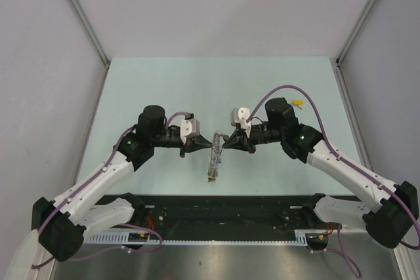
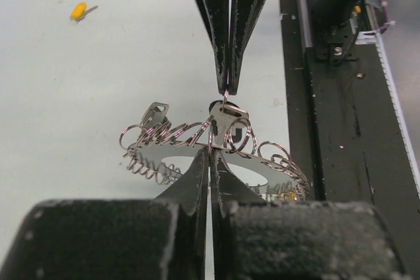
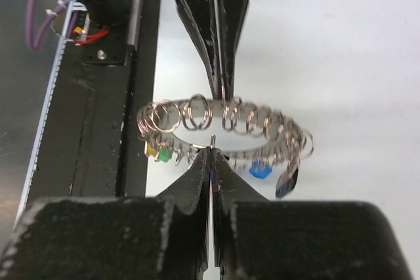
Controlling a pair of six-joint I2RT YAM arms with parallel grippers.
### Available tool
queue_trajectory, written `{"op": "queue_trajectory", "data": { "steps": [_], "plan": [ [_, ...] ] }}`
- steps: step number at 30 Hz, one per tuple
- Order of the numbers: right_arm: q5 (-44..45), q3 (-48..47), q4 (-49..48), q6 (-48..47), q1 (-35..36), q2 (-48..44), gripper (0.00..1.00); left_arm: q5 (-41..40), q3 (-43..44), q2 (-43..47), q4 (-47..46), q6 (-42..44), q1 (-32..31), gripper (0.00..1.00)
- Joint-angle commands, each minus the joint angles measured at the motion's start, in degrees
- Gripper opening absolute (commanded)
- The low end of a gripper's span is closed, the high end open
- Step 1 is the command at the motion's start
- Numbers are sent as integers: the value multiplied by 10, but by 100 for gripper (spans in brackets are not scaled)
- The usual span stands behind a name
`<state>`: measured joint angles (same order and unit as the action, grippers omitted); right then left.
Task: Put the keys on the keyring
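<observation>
The keyring [image 1: 214, 159], a flat metal ring strung with many small wire loops, hangs in the air between my two grippers. My left gripper [image 1: 200, 149] is shut on its flat band [image 2: 210, 152]. My right gripper [image 1: 226, 143] is shut on a small loop at the opposite side [image 3: 212, 145], just above a silver key [image 2: 226, 122]. In the right wrist view, blue [image 3: 260, 170], green [image 3: 163, 154] and dark [image 3: 287, 181] tags hang from the keyring [image 3: 197, 119]. The yellow-tagged key [image 1: 297, 103] lies loose on the table, also in the left wrist view [image 2: 79, 10].
The pale green table [image 1: 164, 90] is walled by grey panels at the back and sides. A black rail with cables [image 1: 223, 218] runs along the near edge, close below the keyring.
</observation>
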<state>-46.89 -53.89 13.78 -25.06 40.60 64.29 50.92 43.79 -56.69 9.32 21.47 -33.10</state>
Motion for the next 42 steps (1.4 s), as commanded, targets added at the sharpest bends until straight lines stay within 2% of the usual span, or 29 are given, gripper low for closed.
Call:
{"op": "queue_trajectory", "data": {
  "steps": [1,4,10,15,19,25,30,34,37,39,40,42],
  "plan": [
    [79,-24,52,30,-5,2,0,-67,2,21,-23,-24,-4,0],
    [122,-24,89,69,-4,-3,0,-138,1,45,-9,-40,-3,1],
    [289,-24,173,131,-12,-12,0,-300,-38,133,18,-86,-1,0],
    [417,-26,201,144,0,58,0,-375,-89,216,12,-107,0,0],
    [500,-26,163,154,26,147,0,-387,-113,246,3,-113,0,1],
    [480,-28,59,162,55,270,0,-364,-108,236,0,-111,0,0],
    [476,-28,6,172,55,302,1,-340,-110,234,-2,-108,0,1],
    [412,-27,-2,173,43,291,11,-311,-109,226,-4,-103,0,2],
    [392,-21,-9,175,40,258,30,-296,-107,219,-10,-105,0,3],
    [382,-9,-21,176,40,217,39,-287,-107,213,-10,-103,0,4],
    [377,-4,-25,173,39,201,50,-283,-106,212,-10,-102,0,4],
    [347,11,-39,172,38,149,52,-274,-104,205,-11,-102,-1,4]
  ]
}}
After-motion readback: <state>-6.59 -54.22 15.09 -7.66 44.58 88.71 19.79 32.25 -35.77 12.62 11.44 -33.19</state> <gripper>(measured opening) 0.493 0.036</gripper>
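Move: The black key pinched in the right fingers goes to a bare patch of table about 8 cm ahead of the right hand, 5 to its right and 22 below. That patch lies some 8 cm ahead of the left hand, 9 to its right and 21 below. The keyring, hanging from the left fingers, has its middle about 4 cm left of the right hand, 1 back and 6 below; its green key is 5 back, 5 left and 8 below. The black key is carried away from the keyring and down to the table by the right hand, which sinks about 21 cm while moving forward and first right, then partly back left, turning clockwise and tipping its fingers down some 40 degrees. It then opens halfway and lifts 4 cm. The left hand, still pinching the keyring, swings left and a little forward, turning counter-clockwise, then eases slightly back. ##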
